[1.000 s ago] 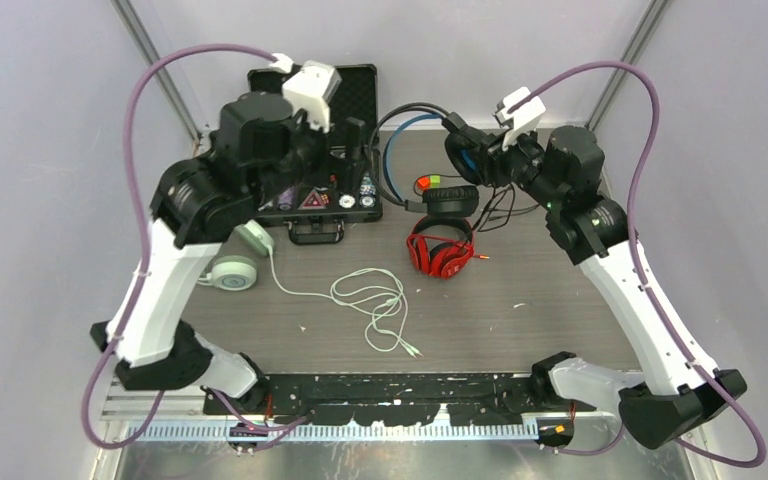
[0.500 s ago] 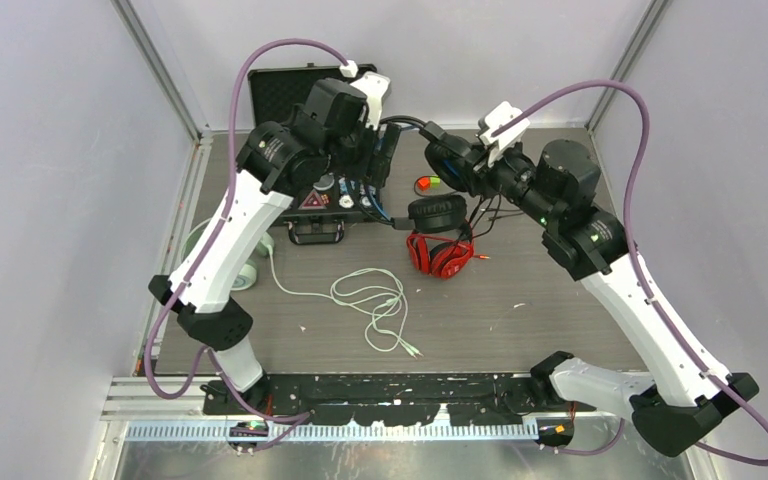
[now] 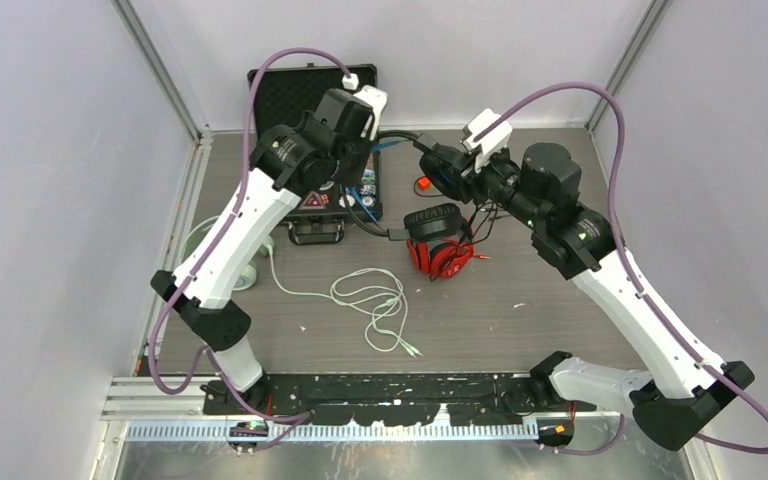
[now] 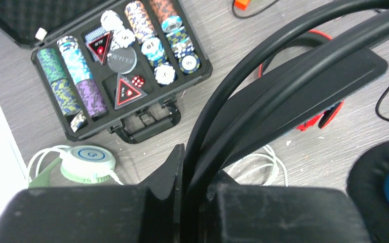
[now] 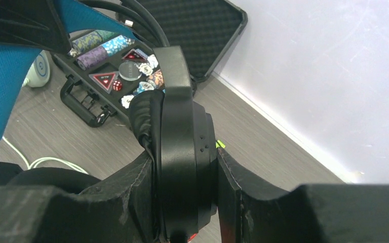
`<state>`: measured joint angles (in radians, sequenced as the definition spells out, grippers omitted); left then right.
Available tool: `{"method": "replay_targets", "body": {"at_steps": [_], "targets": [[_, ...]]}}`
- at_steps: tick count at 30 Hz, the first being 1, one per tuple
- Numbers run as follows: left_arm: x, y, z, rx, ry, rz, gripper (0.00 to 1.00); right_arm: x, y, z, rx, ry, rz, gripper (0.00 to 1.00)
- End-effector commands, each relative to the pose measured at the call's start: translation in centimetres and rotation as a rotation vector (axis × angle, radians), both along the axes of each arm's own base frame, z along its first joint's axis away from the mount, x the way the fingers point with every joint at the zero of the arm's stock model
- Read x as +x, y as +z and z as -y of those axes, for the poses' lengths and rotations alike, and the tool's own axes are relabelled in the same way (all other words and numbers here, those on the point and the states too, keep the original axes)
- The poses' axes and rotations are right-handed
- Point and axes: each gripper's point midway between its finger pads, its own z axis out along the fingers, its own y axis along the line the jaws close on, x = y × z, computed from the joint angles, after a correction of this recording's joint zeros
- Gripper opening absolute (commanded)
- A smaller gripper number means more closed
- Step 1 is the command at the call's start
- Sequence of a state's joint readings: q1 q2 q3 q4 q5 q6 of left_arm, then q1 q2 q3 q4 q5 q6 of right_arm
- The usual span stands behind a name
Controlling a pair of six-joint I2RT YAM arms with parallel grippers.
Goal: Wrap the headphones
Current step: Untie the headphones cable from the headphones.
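The black headphones with the blue inner headband hang above the table between both arms. My left gripper is shut on their thin black headband, which runs up between the jaws. One ear cup is clamped in my right gripper; the other cup dangles over the red headphones. The mint-green and white headphones lie at the left, partly behind my left arm, their white cable looped loosely at mid-table.
An open black case of poker chips stands at the back left, just under my left gripper. A small orange and green object lies near the right gripper. Black cable trails beside the red headphones. Walls close in on both sides.
My left arm came down over the case to the black headband, and its jaws closed on it. My right arm carried the ear cup a little leftward; the hanging cup drifted over the red headphones.
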<state>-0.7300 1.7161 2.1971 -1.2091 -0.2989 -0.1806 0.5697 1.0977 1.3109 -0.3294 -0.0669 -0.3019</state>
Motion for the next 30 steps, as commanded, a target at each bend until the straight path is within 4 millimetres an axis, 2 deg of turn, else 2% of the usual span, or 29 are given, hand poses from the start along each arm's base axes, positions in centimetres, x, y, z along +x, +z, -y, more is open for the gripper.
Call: {"method": "replay_targets", "body": {"at_steps": [1,2,3,5,8,13,16,19,21,25,30], "targets": [[-0.9,2.2,-0.2,-0.050,-0.040,0.067,0.00,-0.1,4.6,-0.7,0.154,-0.002,0.069,0.16],[-0.9,2.2,-0.4,-0.052,-0.036,0.074,0.00,-0.2,4.6,-0.8,0.175,0.001,0.053,0.22],[-0.9,2.4,-0.7,-0.061,-0.030,0.082,0.00,-0.5,4.7,-0.9,0.195,0.009,0.037,0.33],[-0.8,2.7,-1.4,-0.088,-0.010,0.093,0.00,-1.2,4.6,-1.2,0.243,0.026,-0.010,0.48],[-0.4,3.9,-3.0,-0.178,0.037,0.114,0.00,-2.5,4.0,-1.5,0.283,0.059,-0.087,0.59],[0.0,6.6,-6.0,-0.297,0.103,0.171,0.00,-5.5,3.5,-1.7,0.347,0.122,-0.195,0.67],[-0.1,7.9,-7.5,-0.325,0.124,0.202,0.00,-7.0,3.9,-1.5,0.362,0.155,-0.199,0.71],[-0.3,8.5,-8.7,-0.324,0.138,0.218,0.00,-7.7,4.9,-1.0,0.383,0.159,-0.177,0.72],[-0.9,8.9,-9.1,-0.333,0.134,0.226,0.00,-7.6,5.2,-0.6,0.389,0.136,-0.168,0.72],[-2.2,9.7,-8.9,-0.366,0.090,0.226,0.00,-6.2,3.6,0.3,0.363,0.051,-0.166,0.72],[-3.8,9.8,-7.7,-0.395,-0.004,0.193,0.00,-5.2,1.6,-0.8,0.282,0.082,-0.180,0.72]]}}
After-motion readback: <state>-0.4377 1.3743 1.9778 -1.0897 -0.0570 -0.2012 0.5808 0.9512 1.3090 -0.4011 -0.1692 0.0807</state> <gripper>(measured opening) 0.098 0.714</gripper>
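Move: The black-and-blue headphones hang between the hands, their middle some 8 cm right of and 2 cm nearer than the left hand, which already pinches the headband; from the right hand, already on the far ear cup, it is about 7 cm left and 3 cm back, nearly level. On the table, some 30 cm below the left hand, the chip case lies about 9 cm ahead and 10 cm left. The red headphones lie roughly 35 cm below the right hand, 2 cm back. The headphones' far ear cup comes free as the right fingers open and that hand backs off some 7 cm, rolling about 20 degrees with its left side rising, then eases slightly forward and down. The left hand keeps its pinch on the headband and, after a small dip, carries the headphones about 10 cm left and up towards the space over the chip case, finally drawing back a little. ##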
